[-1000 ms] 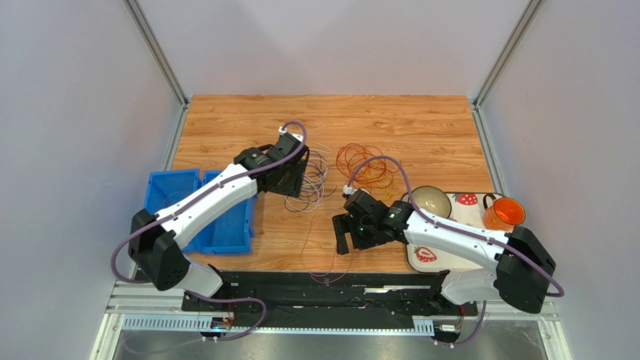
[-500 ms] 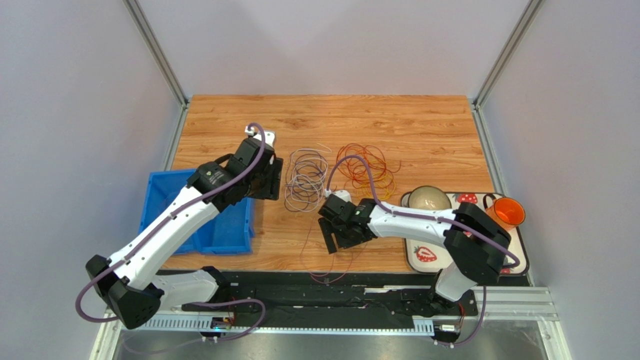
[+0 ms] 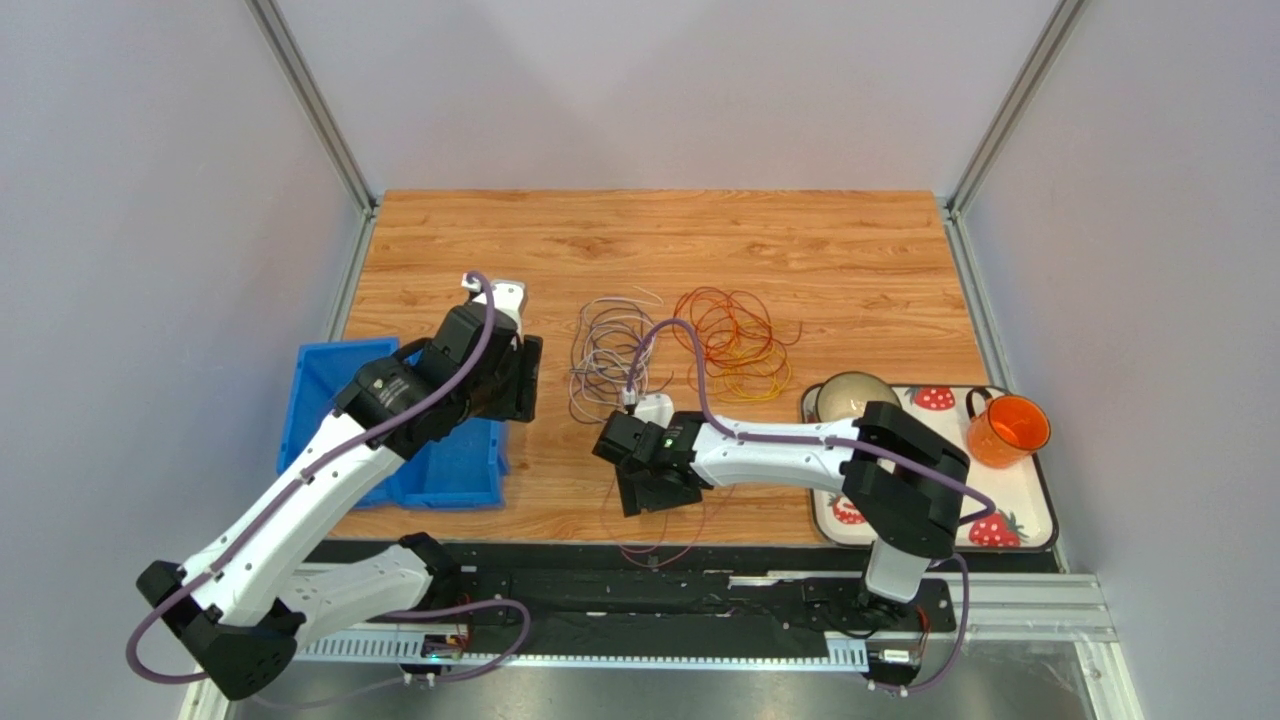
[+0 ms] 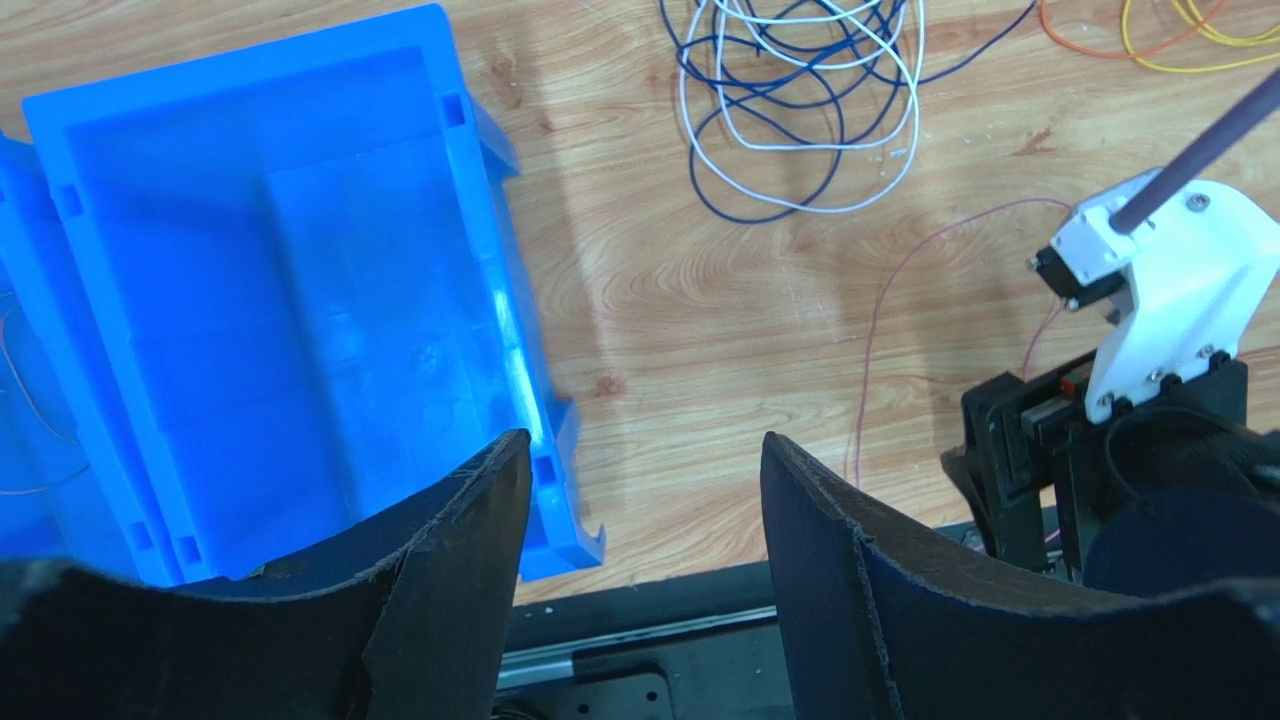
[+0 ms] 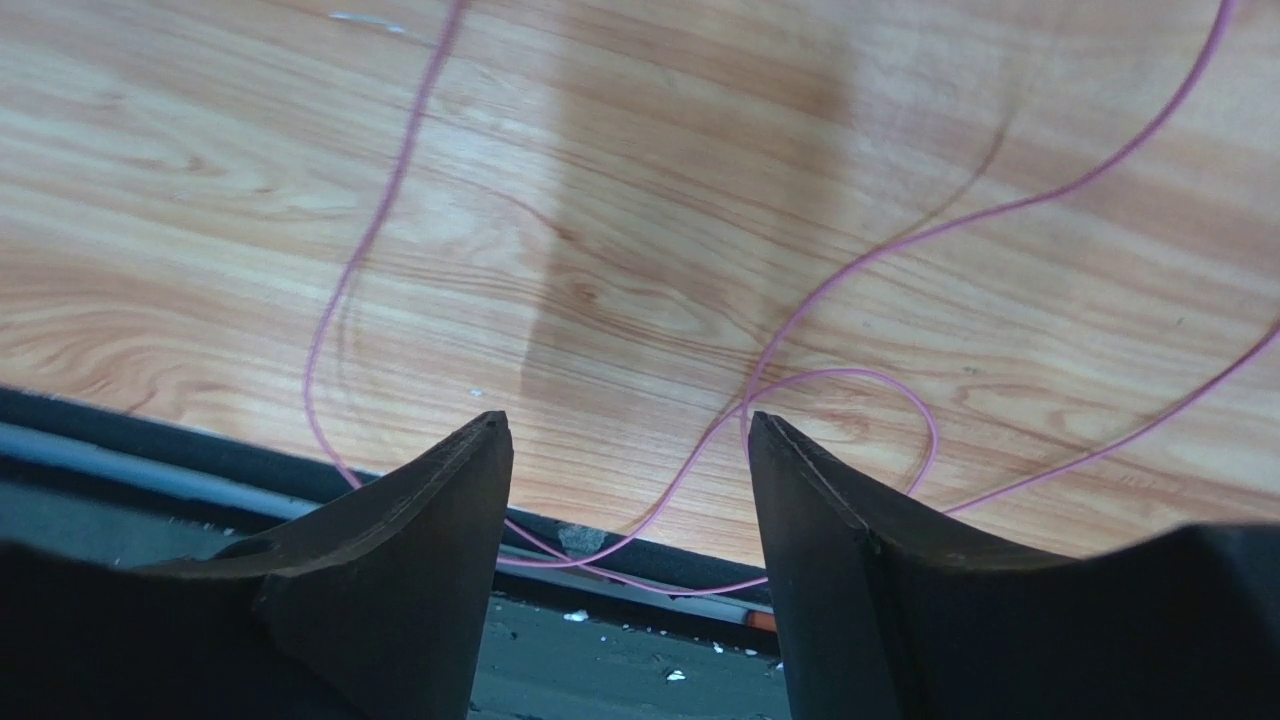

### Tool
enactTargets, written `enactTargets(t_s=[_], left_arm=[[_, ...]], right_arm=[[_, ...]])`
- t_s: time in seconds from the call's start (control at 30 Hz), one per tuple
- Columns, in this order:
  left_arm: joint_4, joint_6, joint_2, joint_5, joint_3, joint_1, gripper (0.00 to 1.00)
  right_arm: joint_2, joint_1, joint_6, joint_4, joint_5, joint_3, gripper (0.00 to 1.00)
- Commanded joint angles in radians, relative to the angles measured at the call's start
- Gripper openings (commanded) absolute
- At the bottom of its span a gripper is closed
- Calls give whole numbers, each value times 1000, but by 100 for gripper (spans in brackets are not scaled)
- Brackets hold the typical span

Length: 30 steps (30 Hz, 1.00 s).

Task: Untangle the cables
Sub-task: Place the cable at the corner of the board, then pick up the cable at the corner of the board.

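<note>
The cables lie in two loose bundles mid-table: white and dark loops, and red-orange and yellow loops to their right. A single thin pink wire trails to the table's front edge. My left gripper hovers open and empty beside the blue bin's right wall, left of the white bundle. My right gripper hangs open low over the pink wire at the front edge. A loop of that wire shows between its fingers, and I cannot tell if they touch it.
Two blue bins sit at the front left. A strawberry-print tray at the front right carries a bowl and an orange cup. A black rail runs along the table's front edge.
My left arm has drawn away from the white bundle leftward to the bin. My right arm has shifted left along the front edge, and its jaws have narrowed somewhat.
</note>
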Motion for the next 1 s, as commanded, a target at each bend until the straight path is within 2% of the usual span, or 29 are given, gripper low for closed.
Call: enactTargets(t_s=[0.0, 0.27, 0.4, 0.53, 0.6, 0.67, 0.77, 0.8, 0.87, 0.97], left_arm=[[13, 32, -84, 10, -35, 5, 66], [53, 39, -164, 22, -116, 4, 66], [60, 40, -169, 19, -126, 5, 65], [71, 45, -174, 10, -130, 5, 65], [71, 48, -178, 10, -135, 5, 65], [73, 46, -180, 10, -135, 5, 64], [77, 48, -180, 13, -139, 4, 64], [77, 48, -178, 13, -139, 4, 64], [77, 46, -177, 12, -141, 5, 64], [77, 43, -178, 13, -141, 5, 64]], right_arm=[[6, 4, 130, -23, 65, -12, 63], [6, 6, 165, -56, 110, -6, 62], [32, 4, 175, -54, 107, -9, 54], [26, 9, 188, -24, 124, -39, 37], [26, 9, 199, -8, 125, -64, 31], [29, 9, 207, 9, 119, -85, 30], [41, 9, 205, 15, 117, -99, 20], [47, 9, 207, 15, 121, -101, 11], [61, 9, 204, 4, 125, -98, 0], [64, 9, 193, -3, 144, -87, 0]])
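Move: The pink cable's crossing lies about 2 cm to the right hand's right, 1 cm ahead and 2 cm below its open fingertips. From the same hand, the white-and-blue cable bundle is some 19 cm ahead and 4 cm left, and the red-and-yellow bundle about 21 cm ahead and 13 cm right, both roughly 3 cm lower. From the empty left hand the crossing is around 17 cm right, 6 cm back and 20 cm below. The right hand eases some 1.5 cm to its right and as far down towards the pink cable's crossing near the table's front edge, turning about 10 degrees clockwise, and from midway its half-open fingers shut completely, pinching the thin cable just at the crossing. The left hand, open and empty, draws back and slightly left by about 2 cm towards the blue boxes, then waits there, clear of the cables. ##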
